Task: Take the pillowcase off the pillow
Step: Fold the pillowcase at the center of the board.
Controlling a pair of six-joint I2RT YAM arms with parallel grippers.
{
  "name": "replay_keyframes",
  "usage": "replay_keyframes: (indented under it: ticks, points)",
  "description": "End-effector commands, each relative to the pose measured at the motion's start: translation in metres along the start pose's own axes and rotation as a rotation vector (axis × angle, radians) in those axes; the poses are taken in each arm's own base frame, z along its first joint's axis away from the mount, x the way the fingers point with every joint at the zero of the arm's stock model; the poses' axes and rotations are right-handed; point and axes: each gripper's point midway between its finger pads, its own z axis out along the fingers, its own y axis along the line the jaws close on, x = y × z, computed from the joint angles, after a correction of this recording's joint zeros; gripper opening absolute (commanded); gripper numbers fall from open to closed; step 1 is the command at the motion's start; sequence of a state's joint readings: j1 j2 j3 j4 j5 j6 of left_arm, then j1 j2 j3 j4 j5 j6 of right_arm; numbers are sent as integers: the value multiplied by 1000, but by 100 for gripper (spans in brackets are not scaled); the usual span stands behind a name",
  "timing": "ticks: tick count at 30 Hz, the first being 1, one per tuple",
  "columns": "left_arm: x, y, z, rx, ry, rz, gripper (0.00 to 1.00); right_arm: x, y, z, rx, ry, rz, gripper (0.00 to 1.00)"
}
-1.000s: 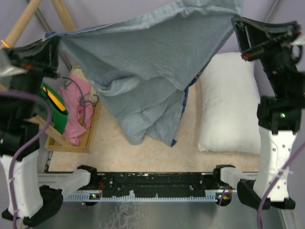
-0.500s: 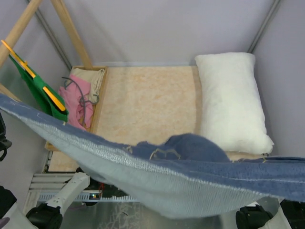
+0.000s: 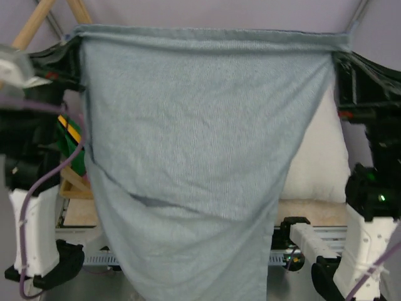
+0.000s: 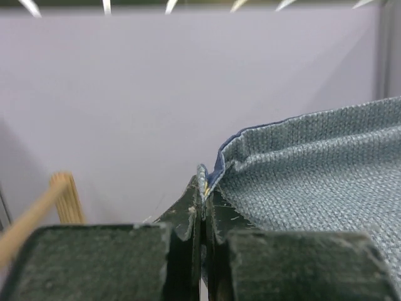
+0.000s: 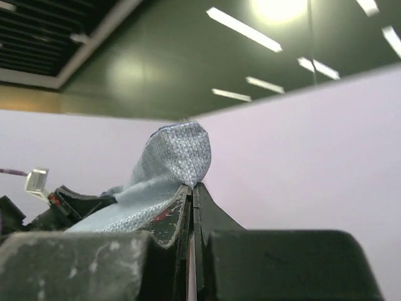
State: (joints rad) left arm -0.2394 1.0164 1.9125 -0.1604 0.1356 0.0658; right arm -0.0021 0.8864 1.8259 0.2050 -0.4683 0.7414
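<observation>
The pillowcase (image 3: 200, 150) hangs stretched like a curtain between both raised arms, its blue-grey inside facing the top camera. My left gripper (image 3: 78, 39) is shut on its top left corner, and the wrist view shows the hem (image 4: 210, 175) pinched between the jaws of that gripper (image 4: 203, 188). My right gripper (image 3: 341, 49) is shut on the top right corner, where a fold of the pillowcase (image 5: 178, 153) bulges above the closed jaws of this gripper (image 5: 192, 187). The white pillow (image 3: 319, 163) lies bare on the table at the right, partly hidden behind the cloth.
A wooden frame (image 3: 37, 22) stands at the back left. A green cloth with a yellow stripe (image 3: 72, 135) and a wooden tray (image 3: 75, 185) show beside the left arm. The hanging pillowcase hides most of the tabletop (image 3: 313, 210).
Half a second ago the pillowcase sagged low across the front of the view. Both arms have swung it toward the back and pulled it taut, so it now hangs flat in front of the camera.
</observation>
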Motion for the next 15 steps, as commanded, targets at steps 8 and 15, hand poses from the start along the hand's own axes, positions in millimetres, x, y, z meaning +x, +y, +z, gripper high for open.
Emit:
replay_keyframes:
  ticks: [8,15]
  points:
    - [444,24,-17,-182,724,-6,0,349,-260,-105,518,479,235,0]
    - [599,25,-33,-239,856,-18,0,494,-355,-161,628,681,215,0]
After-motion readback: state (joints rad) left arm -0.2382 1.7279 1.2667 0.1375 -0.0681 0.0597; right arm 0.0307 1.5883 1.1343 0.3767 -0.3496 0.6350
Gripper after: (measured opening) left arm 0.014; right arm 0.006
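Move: Both hands already pinch a corner of the pillowcase and hold it high, its far hem stretched between them. The board's centre lies about 12 cm ahead of the left hand, 18 cm to its right and 70 cm below; from the right hand it is some 24 cm ahead, 15 cm to the left and 73 cm below. The pillow is about 27 cm ahead of the right hand and 17 cm to its right; the wooden tray is some 13 cm ahead and 13 cm left of the left hand, both far below. Keeping both corners shut in the fingers, the two hands swing the pillowcase down and forward together in one fast arc towards the far part of the board, the left going about 50 cm down and 33 cm forward, the right some 46 cm down and 43 cm forward. The forward sweep leads at first and then the drop takes over, while both wrists tip over by some 60 degrees or more, from fingers pointing up and ahead to just below level, with the hem kept taut between the hands and above the board. ##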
